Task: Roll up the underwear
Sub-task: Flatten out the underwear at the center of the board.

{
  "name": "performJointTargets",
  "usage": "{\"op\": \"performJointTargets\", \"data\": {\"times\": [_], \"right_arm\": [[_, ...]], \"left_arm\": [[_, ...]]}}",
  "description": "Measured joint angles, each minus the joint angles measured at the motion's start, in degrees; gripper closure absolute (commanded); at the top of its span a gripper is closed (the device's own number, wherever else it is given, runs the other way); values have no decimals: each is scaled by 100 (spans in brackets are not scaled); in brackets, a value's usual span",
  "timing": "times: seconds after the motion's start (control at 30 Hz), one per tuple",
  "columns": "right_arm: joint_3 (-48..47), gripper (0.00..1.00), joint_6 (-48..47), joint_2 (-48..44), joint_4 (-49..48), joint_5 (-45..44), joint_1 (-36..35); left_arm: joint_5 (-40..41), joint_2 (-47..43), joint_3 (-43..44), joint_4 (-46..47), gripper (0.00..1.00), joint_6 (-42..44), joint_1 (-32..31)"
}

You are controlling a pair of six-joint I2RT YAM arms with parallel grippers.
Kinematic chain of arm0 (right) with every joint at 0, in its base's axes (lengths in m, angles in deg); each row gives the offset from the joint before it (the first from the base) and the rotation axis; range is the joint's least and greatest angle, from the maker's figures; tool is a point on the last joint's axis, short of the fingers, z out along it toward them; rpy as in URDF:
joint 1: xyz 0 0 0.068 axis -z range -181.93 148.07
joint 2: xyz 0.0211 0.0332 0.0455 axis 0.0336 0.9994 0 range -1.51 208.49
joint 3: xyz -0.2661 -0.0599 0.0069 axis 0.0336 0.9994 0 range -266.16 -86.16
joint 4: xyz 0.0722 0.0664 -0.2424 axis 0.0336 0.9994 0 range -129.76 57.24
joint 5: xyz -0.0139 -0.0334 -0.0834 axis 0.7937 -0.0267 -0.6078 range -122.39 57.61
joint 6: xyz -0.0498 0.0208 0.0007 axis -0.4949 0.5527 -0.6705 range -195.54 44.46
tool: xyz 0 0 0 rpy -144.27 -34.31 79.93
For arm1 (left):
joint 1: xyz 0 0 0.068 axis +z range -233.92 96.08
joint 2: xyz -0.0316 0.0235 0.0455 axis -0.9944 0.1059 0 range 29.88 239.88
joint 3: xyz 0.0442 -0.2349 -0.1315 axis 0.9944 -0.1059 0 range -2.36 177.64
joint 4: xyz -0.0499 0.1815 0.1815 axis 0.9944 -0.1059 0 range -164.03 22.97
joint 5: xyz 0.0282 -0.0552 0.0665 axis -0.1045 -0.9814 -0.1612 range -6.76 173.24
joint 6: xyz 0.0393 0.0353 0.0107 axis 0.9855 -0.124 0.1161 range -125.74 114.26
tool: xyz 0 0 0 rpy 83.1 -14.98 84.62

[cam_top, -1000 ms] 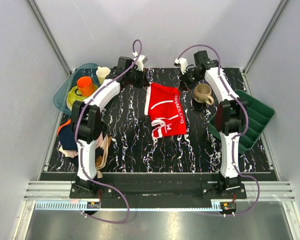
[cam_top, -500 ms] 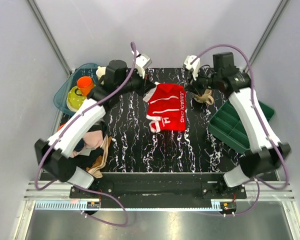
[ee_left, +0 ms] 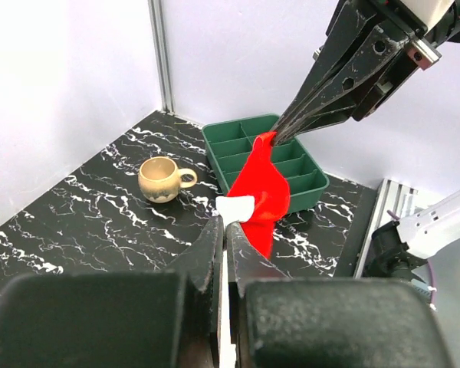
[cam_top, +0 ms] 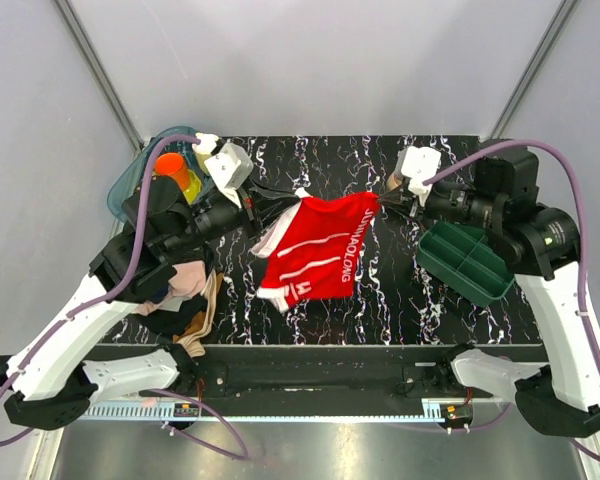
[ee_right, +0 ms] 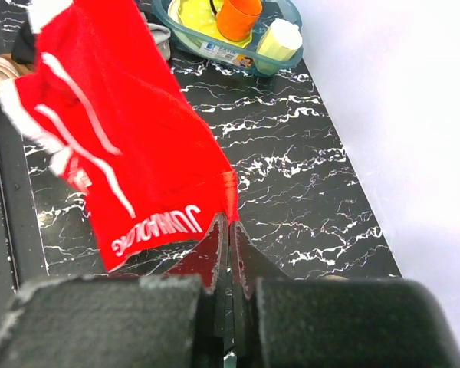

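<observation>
The red underwear (cam_top: 320, 250) with white trim and white lettering hangs in the air above the middle of the black marbled table (cam_top: 400, 300). My left gripper (cam_top: 292, 194) is shut on its white-trimmed left corner (ee_left: 236, 207). My right gripper (cam_top: 380, 201) is shut on its right corner (ee_right: 228, 184). The fabric is stretched between the two and droops toward the near side. In the right wrist view the lettering (ee_right: 157, 230) faces the camera upside down.
A teal basin (cam_top: 140, 185) with an orange cup (cam_top: 175, 172) and a cream cup stands at the back left. A green compartment tray (cam_top: 465, 262) lies at the right. Beige and dark garments (cam_top: 185, 300) are piled at the left. A tan mug (ee_left: 162, 178) shows in the left wrist view.
Both arms have risen and drawn toward the near side, lifting the underwear off the table. It now hangs stretched between the two grippers.
</observation>
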Motion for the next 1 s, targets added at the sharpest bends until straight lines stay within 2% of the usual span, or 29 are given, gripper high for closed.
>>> {"op": "performJointTargets", "data": {"times": [0.13, 0.27, 0.33, 0.43, 0.57, 0.63, 0.8, 0.9, 1.0], "right_arm": [[85, 100, 107, -146, -26, -57, 0], [433, 100, 186, -11, -251, -435, 0], [573, 100, 221, 332, -476, -684, 0], [758, 100, 247, 1187, -990, -922, 66], [800, 100, 264, 2883, -1681, -1123, 306], [673, 100, 264, 3663, -1880, -1239, 420], [-282, 100, 321, 5630, -2155, -1528, 625], [-632, 100, 334, 6000, -2223, -1576, 732], [-942, 100, 326, 6076, -2282, -1585, 835]], "left_arm": [[168, -52, -129, 22, 100, -87, -116], [546, -15, -752, 247, 100, -111, -50], [568, 125, -1189, 468, 100, -192, 216], [511, 662, -1766, 852, 100, -459, 988], [326, 2020, -1943, 1443, 100, -796, 1893], [144, 2830, -1792, 1709, 100, -957, 2194], [-173, 4988, -481, 1941, 100, -1287, 2697], [-247, 5681, 111, 1908, 100, -1386, 2870], [-302, 5934, 481, 1902, 100, -1438, 2946]]}}
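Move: Each hand holds a corner of the underwear high in the air. From the left hand the board's centre lies about 20 cm ahead, 6 cm right and 40 cm below, and the blue basin some 33 cm ahead and 31 cm left. From the right hand the centre is roughly 17 cm ahead, 6 cm left and 36 cm down; the beige mug is 28 cm ahead and 11 cm right, the green box 16 cm ahead and 28 cm right. Both hands, corners still pinched, swing forward and down about 33 cm each way, fingertips tipping towards the board. ##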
